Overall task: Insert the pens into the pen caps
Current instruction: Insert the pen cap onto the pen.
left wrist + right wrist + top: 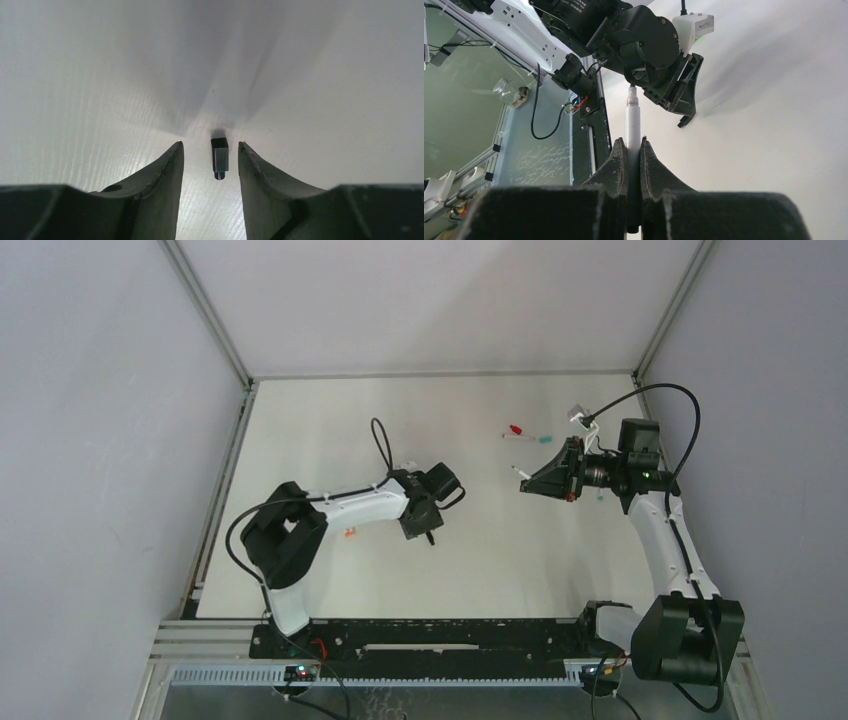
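A small black pen cap (219, 157) lies on the white table between the fingers of my left gripper (210, 150), with a gap on each side. That gripper (428, 528) is open and points down at mid table. My right gripper (633, 146) is shut on a white-barrelled pen (632, 117), whose tip points toward the left arm. In the top view the right gripper (530, 483) hangs right of centre, the pen's end (518, 472) just showing. A red-ended pen (516, 429) and a teal piece (545, 439) lie farther back.
A small orange piece (349, 533) lies beside the left arm's forearm. Another teal bit (598, 497) sits under the right wrist. Grey walls (120, 440) close in the table on three sides, and a black rail (430, 635) runs along the near edge.
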Controlling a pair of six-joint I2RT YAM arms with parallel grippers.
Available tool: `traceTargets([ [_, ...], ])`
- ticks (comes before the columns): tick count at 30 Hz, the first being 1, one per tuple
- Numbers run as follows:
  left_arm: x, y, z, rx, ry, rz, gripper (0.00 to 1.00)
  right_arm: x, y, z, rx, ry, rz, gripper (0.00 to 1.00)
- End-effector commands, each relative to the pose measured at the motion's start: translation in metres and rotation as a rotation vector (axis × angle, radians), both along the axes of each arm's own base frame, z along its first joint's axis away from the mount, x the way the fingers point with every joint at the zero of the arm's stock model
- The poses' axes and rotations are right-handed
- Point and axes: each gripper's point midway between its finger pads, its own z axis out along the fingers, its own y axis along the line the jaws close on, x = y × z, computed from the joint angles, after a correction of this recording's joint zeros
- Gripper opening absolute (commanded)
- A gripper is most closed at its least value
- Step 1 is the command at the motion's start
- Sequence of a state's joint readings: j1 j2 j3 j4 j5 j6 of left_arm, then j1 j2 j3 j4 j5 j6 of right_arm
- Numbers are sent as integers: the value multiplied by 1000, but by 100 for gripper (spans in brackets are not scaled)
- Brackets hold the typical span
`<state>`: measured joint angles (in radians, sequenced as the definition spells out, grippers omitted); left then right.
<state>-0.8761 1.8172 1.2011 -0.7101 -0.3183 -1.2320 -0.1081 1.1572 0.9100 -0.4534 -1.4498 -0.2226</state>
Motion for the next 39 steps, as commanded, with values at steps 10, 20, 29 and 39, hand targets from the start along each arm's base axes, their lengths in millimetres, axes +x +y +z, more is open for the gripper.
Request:
traceTargets([
  [10,7,-13,5,18,9,-66,42,-4,0,19,7,-84,18,0],
  [20,-4,-22,-8,4,81,-96,34,-5,-1,20,10,-86,18,0],
  [29,-7,-22,-12,7,92,-119,14,-6,-2,21,13,-85,18,0],
  [39,4,-41,33,-160,-75,-249,0,-5,-3,18,-3,-104,4,0],
])
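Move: The black pen cap lies almost under the left fingertips, about 1 cm back, 1 cm to the right and 1 cm below, between the open fingers. The orange pen ends lie some 16 cm to the left hand's left, level with it, and the white pen held by the right hand is roughly 18 cm to its right, 2 cm ahead and 23 cm higher. From the right hand the cap lies about 18 cm left, level with it in reach and 24 cm below. The left hand, fingers still pointing steeply down, eases about 1 cm down and drifts right over the black cap, its fingers closing from half open until both tips pinch the cap's sides. With the cap gripped, the hand starts rising very slightly and goes on rightward, about 2 cm right in all, the wrist turning just under 10 degrees clockwise. ##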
